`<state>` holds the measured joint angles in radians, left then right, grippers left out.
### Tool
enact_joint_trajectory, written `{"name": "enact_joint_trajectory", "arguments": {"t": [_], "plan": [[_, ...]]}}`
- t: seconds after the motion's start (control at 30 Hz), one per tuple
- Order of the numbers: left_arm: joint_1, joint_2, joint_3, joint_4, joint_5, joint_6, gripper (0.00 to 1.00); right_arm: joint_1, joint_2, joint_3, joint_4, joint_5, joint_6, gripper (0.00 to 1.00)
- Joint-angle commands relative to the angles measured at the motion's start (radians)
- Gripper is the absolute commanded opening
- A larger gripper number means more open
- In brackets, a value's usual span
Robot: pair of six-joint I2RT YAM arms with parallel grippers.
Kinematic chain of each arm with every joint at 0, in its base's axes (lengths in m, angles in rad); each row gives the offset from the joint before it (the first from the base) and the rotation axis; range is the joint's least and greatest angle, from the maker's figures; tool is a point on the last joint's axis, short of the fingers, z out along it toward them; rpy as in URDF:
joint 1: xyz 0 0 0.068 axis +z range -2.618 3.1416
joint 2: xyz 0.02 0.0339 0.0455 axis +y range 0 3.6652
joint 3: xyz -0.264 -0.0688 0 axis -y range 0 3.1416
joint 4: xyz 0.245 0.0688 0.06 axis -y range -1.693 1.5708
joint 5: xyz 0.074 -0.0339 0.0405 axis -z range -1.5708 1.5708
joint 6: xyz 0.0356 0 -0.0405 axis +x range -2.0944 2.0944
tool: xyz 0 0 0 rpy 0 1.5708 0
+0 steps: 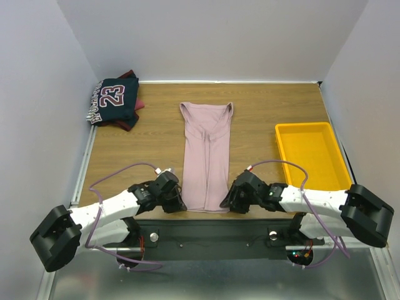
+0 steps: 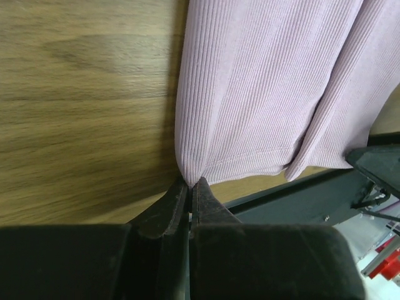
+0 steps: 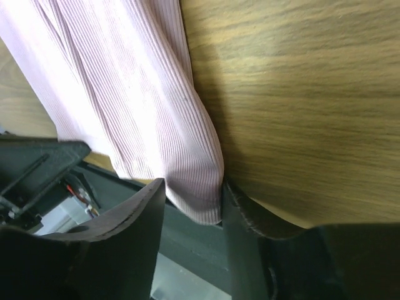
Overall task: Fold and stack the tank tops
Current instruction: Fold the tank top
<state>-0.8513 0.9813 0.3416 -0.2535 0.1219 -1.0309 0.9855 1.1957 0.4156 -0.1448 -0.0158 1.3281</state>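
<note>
The dusty pink tank top [image 1: 206,156] lies folded into a long strip on the wooden table, neck end away from me. My left gripper [image 1: 177,203] is shut on its near left hem corner; in the left wrist view the ribbed pink cloth [image 2: 269,81] is pinched at the fingertips of that gripper [image 2: 189,181]. My right gripper [image 1: 230,203] straddles the near right corner. In the right wrist view the pink cloth [image 3: 125,94] hangs between the fingers of this gripper [image 3: 192,200], touching one finger with a gap to the other. The navy "23" tank top [image 1: 112,100] lies at the far left on the maroon one [image 1: 134,117].
A yellow plastic tray [image 1: 312,156] sits on the right side of the table. White walls enclose the table on three sides. The dark mounting rail [image 1: 212,234] of the arms runs just in front of the pink top's near hem.
</note>
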Motion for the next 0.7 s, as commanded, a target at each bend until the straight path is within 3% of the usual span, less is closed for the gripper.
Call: {"name": "enact_joint_trajectory", "arguments": {"t": [0.0,0.03,0.07,0.27,0.43,0.53,0.67], "plan": [[-0.031,0.002,-0.021,-0.012,0.006,-0.006,0.0,0.002,0.042,-0.023,-0.079,0.132,-0.024,0.44],[-0.035,0.005,-0.018,-0.01,0.004,-0.005,0.0,0.004,0.044,-0.023,-0.081,0.134,-0.026,0.4],[-0.046,0.007,-0.013,-0.012,0.001,-0.004,0.0,0.004,0.045,-0.021,-0.081,0.134,-0.03,0.3],[-0.115,0.013,0.013,-0.015,-0.024,-0.032,0.0,0.004,0.035,0.009,-0.154,0.091,-0.121,0.13],[-0.247,0.005,0.013,-0.023,-0.05,-0.106,0.0,0.011,-0.027,0.034,-0.246,0.053,-0.159,0.07],[-0.304,-0.015,0.014,-0.029,-0.068,-0.152,0.0,0.094,-0.077,0.083,-0.346,0.102,-0.142,0.07],[-0.308,-0.049,0.031,-0.052,-0.105,-0.158,0.0,0.108,-0.102,0.143,-0.389,0.155,-0.147,0.08]]}}
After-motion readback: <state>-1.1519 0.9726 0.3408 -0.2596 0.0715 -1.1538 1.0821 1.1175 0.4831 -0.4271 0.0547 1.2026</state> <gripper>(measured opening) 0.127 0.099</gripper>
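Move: The left gripper already pinches the tank top's left hem corner; the table's front edge is about 4 cm straight back from it and 2 cm lower. The right hem corner lies some 18 cm to this gripper's right and 1 cm back. From the open right gripper that right corner is about 1 cm back and 1 cm down, already between the fingers; the left corner is some 16 cm to its left, 1 cm back, and the front edge 5 cm straight back. Close the right gripper on the right hem corner, sinking slightly, then draw it back about 3 cm and some 2 cm to the right, tipping its left side down roughly 10 degrees. Meanwhile keep the left gripper's pinch and pull that corner level towards you, slowly and then faster, some 6 cm back and 2.5 cm right, past the table's front edge, turning about 10 degrees clockwise. ##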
